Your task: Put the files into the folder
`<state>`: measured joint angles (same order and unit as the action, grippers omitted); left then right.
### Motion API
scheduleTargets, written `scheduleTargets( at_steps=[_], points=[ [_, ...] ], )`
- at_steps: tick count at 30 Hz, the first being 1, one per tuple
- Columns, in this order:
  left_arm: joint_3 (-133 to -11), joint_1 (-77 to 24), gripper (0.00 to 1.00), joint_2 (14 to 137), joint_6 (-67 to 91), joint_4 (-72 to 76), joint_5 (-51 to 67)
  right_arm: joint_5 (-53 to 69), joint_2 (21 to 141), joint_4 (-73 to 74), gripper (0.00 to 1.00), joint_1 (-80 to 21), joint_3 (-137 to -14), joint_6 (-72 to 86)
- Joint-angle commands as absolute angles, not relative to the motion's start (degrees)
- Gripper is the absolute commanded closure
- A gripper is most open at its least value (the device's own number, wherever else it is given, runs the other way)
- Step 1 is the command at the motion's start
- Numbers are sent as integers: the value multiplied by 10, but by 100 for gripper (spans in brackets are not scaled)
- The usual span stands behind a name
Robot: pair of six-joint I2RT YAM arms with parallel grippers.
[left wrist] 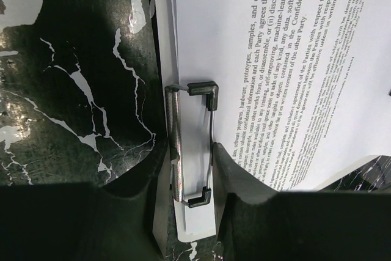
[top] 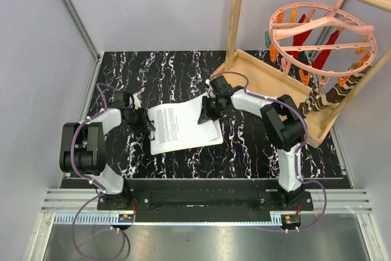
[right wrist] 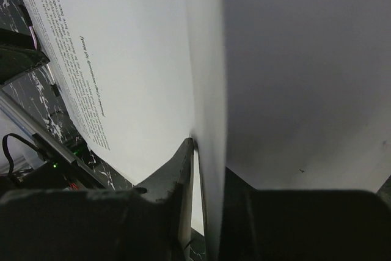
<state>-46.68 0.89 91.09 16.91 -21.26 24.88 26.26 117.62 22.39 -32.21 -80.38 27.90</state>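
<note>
The folder (top: 190,142) is a white board lying flat mid-table, its metal clip (left wrist: 183,145) on the left short edge. My left gripper (top: 144,120) straddles that clip, and in the left wrist view the left gripper (left wrist: 190,157) is shut on it, one finger on the metal bar and the other on the wire side. The files (top: 176,121), a printed sheet (left wrist: 275,59), lie on the board with the left end at the clip. My right gripper (top: 208,112) holds the sheet's right edge lifted. In the right wrist view the files (right wrist: 134,59) pass between the right gripper (right wrist: 211,160) fingers.
A shallow wooden tray (top: 275,84) sits at the back right, close behind the right arm. A wooden rack post (top: 235,16) rises from it, carrying a pink ring hanger (top: 317,35) with coloured pegs. Grey walls enclose the black marbled table (top: 153,71).
</note>
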Motion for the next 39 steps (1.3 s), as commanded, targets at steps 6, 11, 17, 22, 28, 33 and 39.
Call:
scheduleTargets(
  at_steps=[6, 11, 17, 22, 28, 33, 39],
  points=[
    [-509, -13, 54, 924, 168, -272, 180, 272, 1163, 199, 68, -323, -795, 286],
    [-540, -18, 4, 887, 163, -303, 146, 270, 1165, 200, 56, -323, -804, 277],
    [-605, -30, 3, 793, 182, -348, 120, 233, 1149, 263, 32, -323, -855, 255],
    [-630, -70, 4, 746, 195, -362, 154, 79, 1106, 411, 5, -323, -913, 190],
    [-652, -169, 1, 700, 207, -362, 184, -124, 978, 495, 0, -323, -871, 147],
    [-748, -255, 1, 649, 219, -358, 185, -39, 775, 491, 0, -323, -815, 150],
    [-844, -270, 1, 573, 260, -302, 245, 37, 534, 423, 0, -323, -815, 177]
  ],
)
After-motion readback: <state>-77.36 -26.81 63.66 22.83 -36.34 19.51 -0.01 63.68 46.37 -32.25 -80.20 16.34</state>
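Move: The folder's clip sits right in the left fingers, barely 1 cm below the hand point, and the folder's middle is about 14 cm to the right of that hand, level with it and 2 cm lower. The right fingers are on the files, whose middle lies some 7 cm left and 2 cm back of them. From the right hand the clip is about 20 cm left and 4 cm back, and the wooden tray's middle 28 cm right and 10 cm ahead. Open the left gripper wide to let go of the clip, then lift it about 30 cm and carry it some 13 cm to the right, up over the folder. Ease the right fingers open off the held fold of the files, then raise that hand just as high, away to the right and somewhat back. Let both wrists tip their fingers up about 40 degrees on the way. ##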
